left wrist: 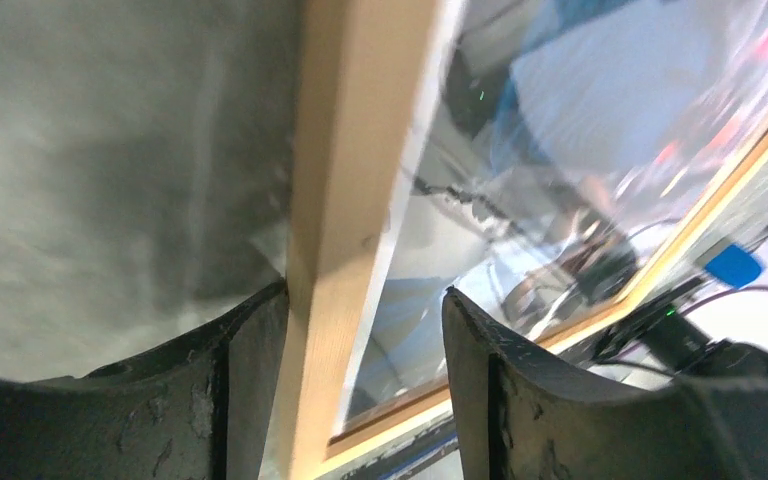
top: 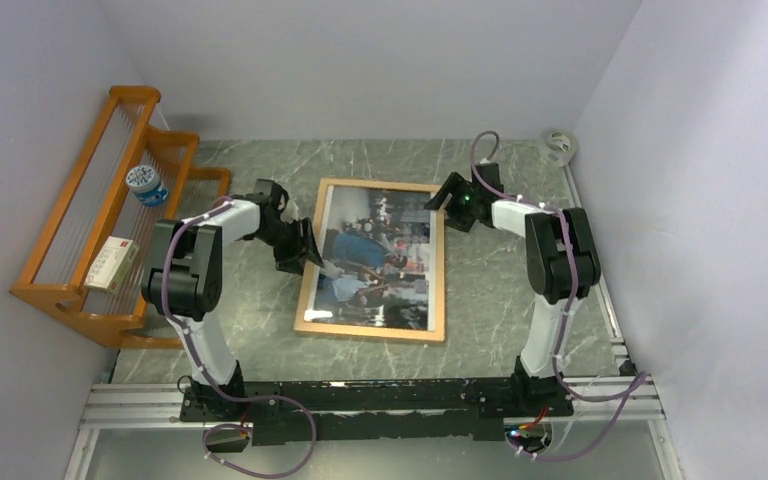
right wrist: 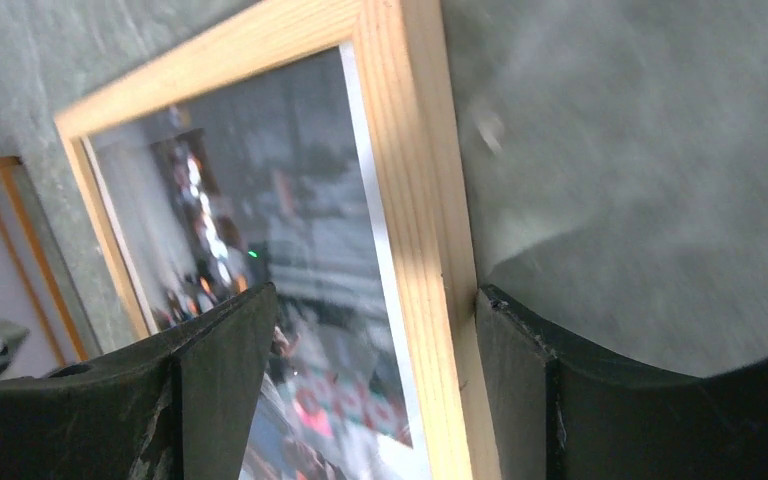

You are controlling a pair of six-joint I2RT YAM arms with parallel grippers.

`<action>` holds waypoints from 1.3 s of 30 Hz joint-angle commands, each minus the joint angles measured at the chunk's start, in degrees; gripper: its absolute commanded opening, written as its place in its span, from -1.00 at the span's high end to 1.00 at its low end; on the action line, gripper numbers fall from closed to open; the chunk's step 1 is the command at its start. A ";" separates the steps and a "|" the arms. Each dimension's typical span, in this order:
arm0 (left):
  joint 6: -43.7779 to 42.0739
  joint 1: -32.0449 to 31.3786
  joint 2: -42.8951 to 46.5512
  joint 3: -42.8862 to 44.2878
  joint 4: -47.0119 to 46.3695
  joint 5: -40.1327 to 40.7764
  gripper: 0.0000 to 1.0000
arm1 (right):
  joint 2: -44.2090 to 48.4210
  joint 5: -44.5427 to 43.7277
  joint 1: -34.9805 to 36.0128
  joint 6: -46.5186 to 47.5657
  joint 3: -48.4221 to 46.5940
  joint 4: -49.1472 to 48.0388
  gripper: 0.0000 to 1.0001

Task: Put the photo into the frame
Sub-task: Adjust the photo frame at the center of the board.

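The light-wood frame (top: 369,331) lies flat on the marbled table, and the photo (top: 380,255) of people on a street sits inside it. My left gripper (top: 303,250) is open astride the frame's left rail (left wrist: 345,170). Its outer finger (left wrist: 250,350) touches the wood and its inner finger stands over the glossy photo (left wrist: 560,110). My right gripper (top: 447,195) is open astride the right rail (right wrist: 415,160) near the far corner. There the outer finger (right wrist: 520,370) rests against the wood and the inner one is over the photo (right wrist: 290,200).
An orange wooden rack (top: 90,240) stands along the left wall, holding a blue-and-white jar (top: 146,184) and a small box (top: 112,263). A tape roll (top: 559,146) sits in the back right corner. White walls close in three sides, and the arms' mounting rail (top: 380,398) runs along the near edge.
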State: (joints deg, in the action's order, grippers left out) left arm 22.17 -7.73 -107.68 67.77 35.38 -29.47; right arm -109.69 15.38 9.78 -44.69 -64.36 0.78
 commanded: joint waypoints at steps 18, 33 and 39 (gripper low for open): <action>-3.43 -20.84 12.52 -3.23 13.51 13.73 -0.80 | -17.09 6.08 4.12 9.35 -37.13 6.94 -0.50; -4.16 -15.25 3.72 22.97 16.49 20.66 -0.87 | 24.91 -5.07 2.41 3.39 -0.34 20.16 -0.56; -5.06 -8.52 -9.39 39.38 12.47 16.16 -0.81 | 41.61 -0.91 2.86 1.22 16.11 31.11 -0.56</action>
State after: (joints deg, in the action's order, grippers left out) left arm 17.08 -20.23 -110.78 98.72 51.66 -10.94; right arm -74.30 12.01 12.21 -41.19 -54.94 21.28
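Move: The photo frame is between the hands, a couple of centimetres below both. Its middle is about 12 cm to the left hand's right, level with it, and roughly 12 cm back and 12 cm left of the right hand. Its near-left corner is some 15 cm back and 2 cm left of the left hand. The tape roll sits about 12 cm ahead and 22 cm right of the right hand; the wooden rack's middle is some 32 cm left and 5 cm ahead of the left hand. With outer fingers still against the outer faces of the side rails, the left hand pushes back about 11 cm and inward to the right, turning clockwise, while the right pushes forward about 10 cm and inward to the left. Both come free and rise: the left opens wider and swings forward over the far-left corner, the right draws back and right, up beside the right rail. ##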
